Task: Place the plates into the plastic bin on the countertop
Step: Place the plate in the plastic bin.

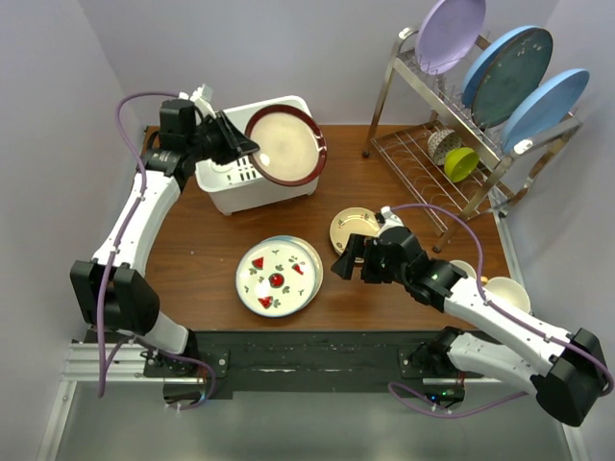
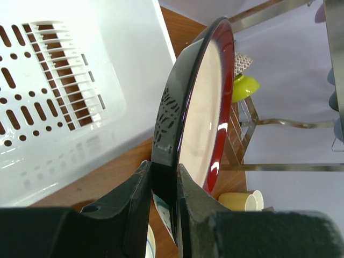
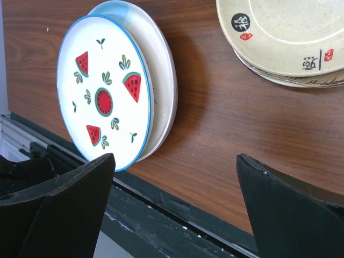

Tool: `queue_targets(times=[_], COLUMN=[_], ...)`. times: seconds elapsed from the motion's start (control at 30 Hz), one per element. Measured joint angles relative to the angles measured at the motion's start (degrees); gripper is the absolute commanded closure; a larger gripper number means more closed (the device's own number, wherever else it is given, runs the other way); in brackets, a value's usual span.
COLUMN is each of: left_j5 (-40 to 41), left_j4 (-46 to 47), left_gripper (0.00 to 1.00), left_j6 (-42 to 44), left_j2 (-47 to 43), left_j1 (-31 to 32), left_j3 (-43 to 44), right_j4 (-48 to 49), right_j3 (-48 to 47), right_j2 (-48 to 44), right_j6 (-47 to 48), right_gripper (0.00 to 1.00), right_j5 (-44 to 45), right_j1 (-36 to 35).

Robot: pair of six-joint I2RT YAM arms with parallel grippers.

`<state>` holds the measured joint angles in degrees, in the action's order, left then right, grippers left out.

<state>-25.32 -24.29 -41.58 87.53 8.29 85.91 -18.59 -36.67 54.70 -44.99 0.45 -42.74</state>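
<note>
My left gripper [image 1: 245, 149] [image 2: 164, 172] is shut on the rim of the maroon-rimmed cream plate [image 1: 285, 144] [image 2: 207, 107]. It holds the plate tilted on edge over the right side of the white plastic bin [image 1: 231, 187] [image 2: 80, 80]. A white plate with watermelon motifs [image 1: 277, 276] [image 3: 105, 102] lies on a pale blue-edged plate [image 3: 161, 70] on the countertop [image 1: 202, 250]. The smaller tan plate [image 1: 351, 229] [image 3: 290, 32] lies to their right. My right gripper [image 1: 348, 257] [image 3: 174, 161] hovers open between these, holding nothing.
A chrome dish rack [image 1: 452, 144] at the back right holds an upright lilac plate [image 1: 450, 34], two blue plates [image 1: 507, 72] and a green bowl [image 1: 461, 163]. A yellow cup [image 1: 504, 288] [image 2: 242, 200] stands by my right arm. A black rail [image 1: 307, 346] runs along the near edge.
</note>
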Motion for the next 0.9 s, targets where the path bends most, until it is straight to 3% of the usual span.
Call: queue_targets(times=[0.9], left_j5=[-0.6], left_j4=[3.6], left_gripper=[1.0], left_j6=[-3.8], left_j2=[10.6], left_j1=[-7.6], left_j3=[5.7], right_j4=[0.6], right_j3=[0.4], right_j2=[1.9], right_j6=[0.7], right_gripper=[0.01], right_j5=[-1.5], right_j1=[0.0])
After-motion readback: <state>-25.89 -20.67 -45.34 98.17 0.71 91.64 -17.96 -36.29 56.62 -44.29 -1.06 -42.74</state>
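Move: The left hand holds the red-rimmed plate by its left edge; the plastic bin's middle lies about 10 cm ahead, 1 cm to its left and some 24 cm below. The watermelon plate stack is roughly 22 cm back and 4 cm right, the small plate stack about 9 cm back and 27 cm right, both some 29 cm below. From the idle right hand the bin lies about 30 cm ahead, 23 cm left and 8 cm below. Left hand, still pinching the plate, swings about 7 cm forward and 5 left over the bin, sinking slightly. ##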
